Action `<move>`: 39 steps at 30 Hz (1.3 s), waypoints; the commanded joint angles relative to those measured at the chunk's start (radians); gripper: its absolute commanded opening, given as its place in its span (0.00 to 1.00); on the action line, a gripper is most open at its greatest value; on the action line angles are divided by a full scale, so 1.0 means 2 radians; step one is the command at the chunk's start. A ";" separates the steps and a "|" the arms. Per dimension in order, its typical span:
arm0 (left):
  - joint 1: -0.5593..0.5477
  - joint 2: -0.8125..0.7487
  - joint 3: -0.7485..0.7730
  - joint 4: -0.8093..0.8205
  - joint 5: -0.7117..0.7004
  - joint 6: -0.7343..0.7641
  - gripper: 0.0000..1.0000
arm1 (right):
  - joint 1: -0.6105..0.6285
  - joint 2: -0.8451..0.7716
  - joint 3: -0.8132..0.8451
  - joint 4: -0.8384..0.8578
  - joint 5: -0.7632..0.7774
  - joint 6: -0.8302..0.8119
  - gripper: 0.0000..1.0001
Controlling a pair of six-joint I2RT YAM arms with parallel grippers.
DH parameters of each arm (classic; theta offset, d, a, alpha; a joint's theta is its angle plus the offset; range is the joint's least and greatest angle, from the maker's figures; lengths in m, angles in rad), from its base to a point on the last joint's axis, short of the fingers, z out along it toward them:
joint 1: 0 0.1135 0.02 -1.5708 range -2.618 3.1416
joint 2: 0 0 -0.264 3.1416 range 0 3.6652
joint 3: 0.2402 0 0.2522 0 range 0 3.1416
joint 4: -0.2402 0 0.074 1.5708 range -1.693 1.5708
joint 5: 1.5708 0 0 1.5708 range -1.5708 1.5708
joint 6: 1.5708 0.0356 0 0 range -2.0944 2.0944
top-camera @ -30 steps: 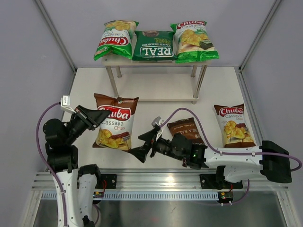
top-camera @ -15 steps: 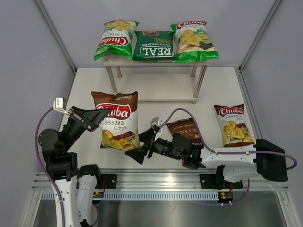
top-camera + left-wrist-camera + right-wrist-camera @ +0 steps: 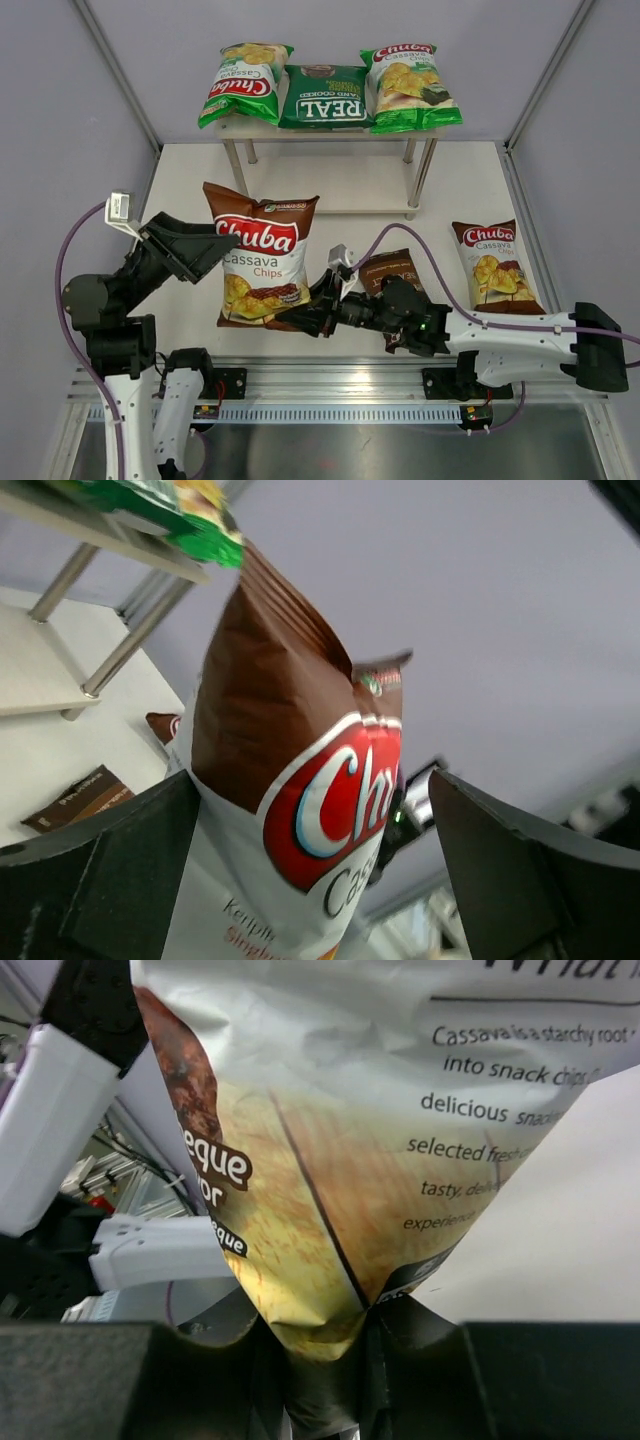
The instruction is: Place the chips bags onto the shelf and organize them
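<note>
A brown-and-white Chuba bag (image 3: 262,265) hangs upright above the table, its bottom seam pinched in my shut right gripper (image 3: 300,318). The right wrist view shows the bag's (image 3: 330,1160) lower corner squeezed between the jaws of the right gripper (image 3: 335,1360). My left gripper (image 3: 205,250) stands open at the bag's left edge. In its wrist view the bag (image 3: 300,810) sits between wide jaws. The shelf (image 3: 300,133) carries a light-green Chuba (image 3: 243,82), the REAL bag (image 3: 323,97) and another light-green Chuba (image 3: 408,87) on top.
A second brown-and-white Chuba bag (image 3: 493,265) lies flat at the right of the table. A dark-brown bag (image 3: 395,270) lies partly under my right arm. The shelf's lower board (image 3: 330,175) holds nothing. Grey walls close in on both sides.
The left gripper has opened and let go of the bag's left edge. The right gripper has closed on the bag's bottom seam. The bag has shifted right and stands more upright.
</note>
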 commanded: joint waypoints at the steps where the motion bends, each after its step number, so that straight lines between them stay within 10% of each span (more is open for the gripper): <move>1: -0.024 0.014 0.031 0.106 0.100 0.101 0.99 | 0.002 -0.074 0.039 -0.073 -0.049 -0.005 0.21; 10: -0.125 0.028 -0.030 0.229 0.186 0.132 0.99 | 0.002 -0.129 0.135 -0.297 -0.092 -0.015 0.16; 17: -0.215 0.072 -0.009 0.135 0.139 0.205 0.99 | 0.002 -0.106 0.181 -0.348 -0.162 -0.056 0.14; 20: -0.237 0.074 -0.010 0.126 0.122 0.224 0.84 | 0.002 -0.102 0.188 -0.361 -0.166 -0.072 0.15; 25: -0.237 0.064 0.000 0.045 0.066 0.277 0.28 | 0.002 -0.131 0.182 -0.377 -0.123 -0.078 0.19; 31: -0.237 0.045 -0.024 0.074 -0.036 0.257 0.00 | 0.002 -0.165 0.151 -0.362 -0.027 -0.060 0.52; 39: -0.237 0.018 -0.054 0.153 -0.115 0.190 0.00 | 0.002 -0.212 0.047 -0.227 0.023 0.001 0.99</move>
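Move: The brown Chuba bag, pinched at its lower right corner by the right hand, has its middle about 8 cm to the right of the opened left hand, roughly 2 cm ahead and 5 below; the empty lower shelf lies some 38 cm ahead, 18 right and 36 below. From the right hand, the bag's middle is about 8 cm up, 5 left and 2 ahead; the dark brown bag on the table is about 14 ahead, 22 right and 28 below. Backward about 7 cm and to its right goes the open left hand, fingertips tipping up nearly 30 degrees and turning clockwise, then it shuts on the bag's left side below the logo and eases forward. The right hand draws the corner back, up and right some 6 cm each, then swings forward and farther right, opening to let go. ##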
